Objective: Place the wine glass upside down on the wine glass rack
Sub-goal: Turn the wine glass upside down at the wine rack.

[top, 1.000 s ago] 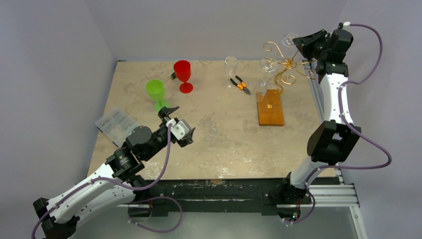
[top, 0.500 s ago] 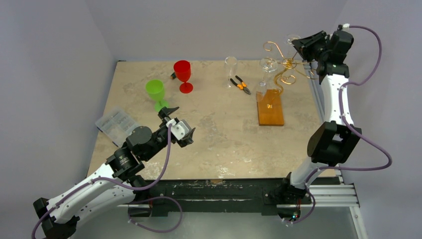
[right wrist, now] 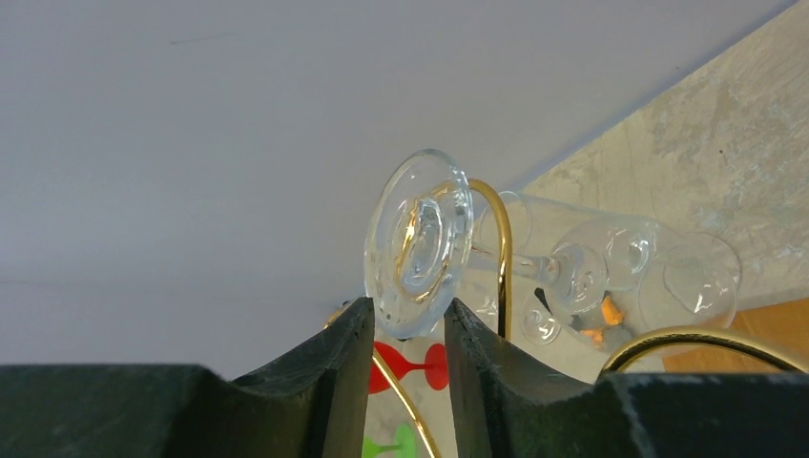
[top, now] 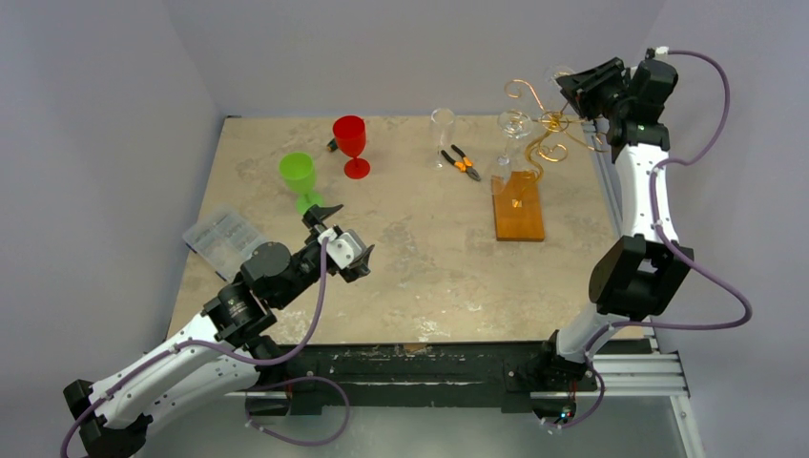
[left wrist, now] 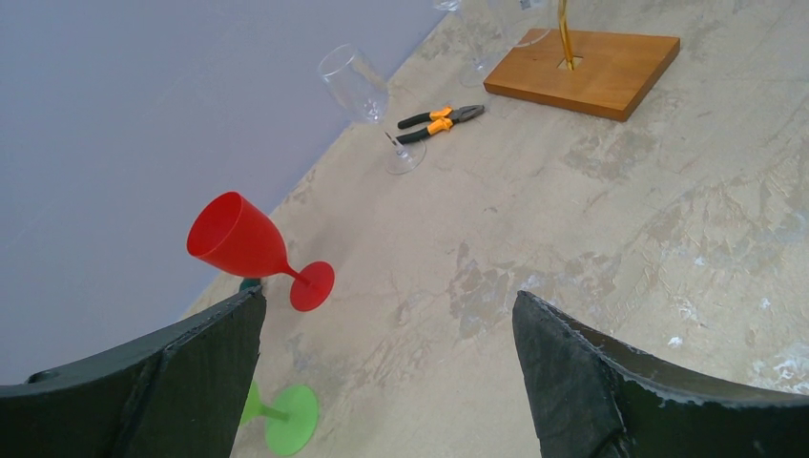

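Observation:
The clear wine glass (right wrist: 420,243) hangs by its foot in a gold curl of the wine glass rack (top: 539,134), stem and bowl reaching away toward the table. My right gripper (right wrist: 407,310) is up at the rack's top right arm (top: 572,86), its jaws narrowly open with the foot's lower rim just between the fingertips. The rack's wooden base (top: 519,210) sits at the table's right. My left gripper (left wrist: 386,301) hovers wide open and empty over the table's near left (top: 345,237).
A second clear glass (top: 515,124) hangs on the rack. Another clear glass (top: 443,129) and orange-handled pliers (top: 462,162) are behind and to the left of the base. A red goblet (top: 350,143) and a green goblet (top: 300,179) stand at the left, a plastic packet (top: 224,237) at the left edge.
The right jaws have parted from the glass foot, which stays in the rack's curl. The right wrist shifted slightly. The left arm has not moved.

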`<state>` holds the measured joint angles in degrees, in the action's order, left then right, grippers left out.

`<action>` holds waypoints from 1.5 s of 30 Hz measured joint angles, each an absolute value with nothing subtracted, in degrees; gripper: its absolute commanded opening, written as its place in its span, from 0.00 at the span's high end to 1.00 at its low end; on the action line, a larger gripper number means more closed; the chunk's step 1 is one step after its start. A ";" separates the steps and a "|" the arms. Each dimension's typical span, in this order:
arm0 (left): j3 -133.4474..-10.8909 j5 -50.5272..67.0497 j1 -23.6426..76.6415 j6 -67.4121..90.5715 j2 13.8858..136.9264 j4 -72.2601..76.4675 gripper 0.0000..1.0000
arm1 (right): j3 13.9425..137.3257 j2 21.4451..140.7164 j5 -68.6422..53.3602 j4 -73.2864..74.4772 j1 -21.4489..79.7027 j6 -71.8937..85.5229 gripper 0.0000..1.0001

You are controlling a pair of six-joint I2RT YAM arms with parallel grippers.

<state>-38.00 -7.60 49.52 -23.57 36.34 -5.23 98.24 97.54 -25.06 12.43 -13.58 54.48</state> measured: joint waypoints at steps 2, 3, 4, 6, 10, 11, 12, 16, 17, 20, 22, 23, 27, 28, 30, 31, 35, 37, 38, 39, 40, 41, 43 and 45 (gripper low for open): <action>-38.00 -7.60 49.52 -23.55 36.29 -5.26 0.02 | 98.08 97.14 -25.23 12.43 -13.58 54.63 0.62; -38.00 -7.60 49.52 -23.57 36.25 -5.26 0.02 | 98.06 96.95 -25.28 12.43 -13.58 54.65 0.61; -38.00 -7.60 49.52 -23.57 36.21 -5.26 0.02 | 98.06 96.77 -25.32 12.43 -13.58 54.68 0.60; -38.00 -7.60 49.52 -23.57 36.14 -5.26 0.03 | 98.00 96.36 -25.47 12.45 -13.61 54.72 0.57; -38.00 -7.60 49.52 -23.57 36.01 -5.26 0.03 | 97.93 95.39 -25.58 12.49 -13.72 54.94 0.52; -38.00 -7.60 49.52 -23.57 35.99 -5.23 0.03 | 97.89 95.15 -25.67 12.49 -13.80 54.98 0.51; -38.00 -7.60 49.52 -23.55 35.94 -5.26 0.03 | 97.84 94.89 -25.74 12.45 -13.85 55.05 0.51; -38.00 -7.60 49.52 -23.57 35.81 -5.26 0.02 | 97.21 94.08 -26.46 12.40 -13.96 55.11 0.50; -38.00 -7.60 49.52 -23.57 35.77 -5.26 0.03 | 97.01 93.97 -26.55 12.43 -13.96 55.13 0.50; -38.00 -7.60 49.52 -23.55 35.66 -5.26 0.02 | 96.38 93.82 -26.61 12.45 -13.96 55.16 0.50; -38.00 -7.60 49.52 -23.57 35.57 -5.26 0.03 | 96.05 93.73 -26.63 12.60 -13.96 55.31 0.50; -38.00 -7.60 49.52 -23.57 35.51 -5.26 0.03 | 96.05 93.71 -26.63 12.64 -13.96 55.33 0.50; -38.00 -7.60 49.52 -23.57 35.35 -5.26 0.02 | 96.05 93.51 -26.81 12.64 -14.04 55.48 0.50; -38.00 -7.60 49.52 -23.57 35.33 -5.26 0.03 | 96.05 93.38 -26.89 12.64 -14.09 55.51 0.50; -38.00 -7.60 49.52 -23.57 35.33 -5.26 0.03 | 96.05 93.03 -27.35 12.64 -14.28 55.57 0.50; -38.00 -7.60 49.52 -23.57 35.33 -5.26 0.03 | 96.05 92.71 -27.86 12.69 -14.41 55.70 0.50; -38.00 -7.60 49.52 -23.55 35.24 -5.26 0.02 | 96.05 90.96 -28.82 12.60 -14.74 56.12 0.50; -38.00 -7.60 49.52 -23.55 35.14 -5.26 0.02 | 96.05 89.89 -29.74 12.40 -15.00 56.18 0.50; -38.00 -7.60 49.52 -23.55 35.05 -5.26 0.02 | 96.05 89.32 -30.09 12.32 -15.09 56.21 0.50; -38.00 -7.60 49.52 -23.55 35.00 -5.26 0.02 | 96.05 88.86 -30.39 12.25 -15.18 56.18 0.50; -38.00 -7.60 49.52 -23.55 34.94 -5.26 0.02 | 96.05 88.42 -30.92 12.21 -15.31 56.16 0.49; -38.00 -7.60 49.52 -23.55 34.85 -5.26 0.02 | 96.05 87.90 -31.35 12.14 -15.46 56.03 0.49; -38.00 -7.60 49.52 -23.51 34.79 -5.23 0.02 | 96.05 86.85 -32.45 12.01 -15.70 55.57 0.49; -38.00 -7.62 49.52 -23.14 34.83 -5.23 0.02 | 96.05 85.58 -34.06 11.55 -15.86 54.28 0.48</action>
<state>-38.00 -7.62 49.52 -23.14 34.83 -5.23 96.05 85.58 -34.06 11.55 -15.86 54.28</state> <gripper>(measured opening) 0.976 0.510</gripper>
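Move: The wine glass already hangs upside down on the rack's far hook. Its foot is just beyond my right fingertips, and its middle lies some 3 cm ahead, 2 cm left and 9 cm below that hand. The rack hub is about 6 cm back, 1 cm left and 5 cm down; the empty hook is 8 cm left, straight across and about level. From my left hand, the hung glass is roughly 27 cm ahead, 38 cm right and about level. I widen my right fingers from partly open to about half open beside the foot of the wine glass and back away from the hook, easing a couple of centimetres up and back, hesitating there, then leaving faster. In all my right hand rises about 8 cm and draws back 7 cm, with a slight drift left, the wrist tipping up some 10 degrees and turning a little counter-clockwise. ##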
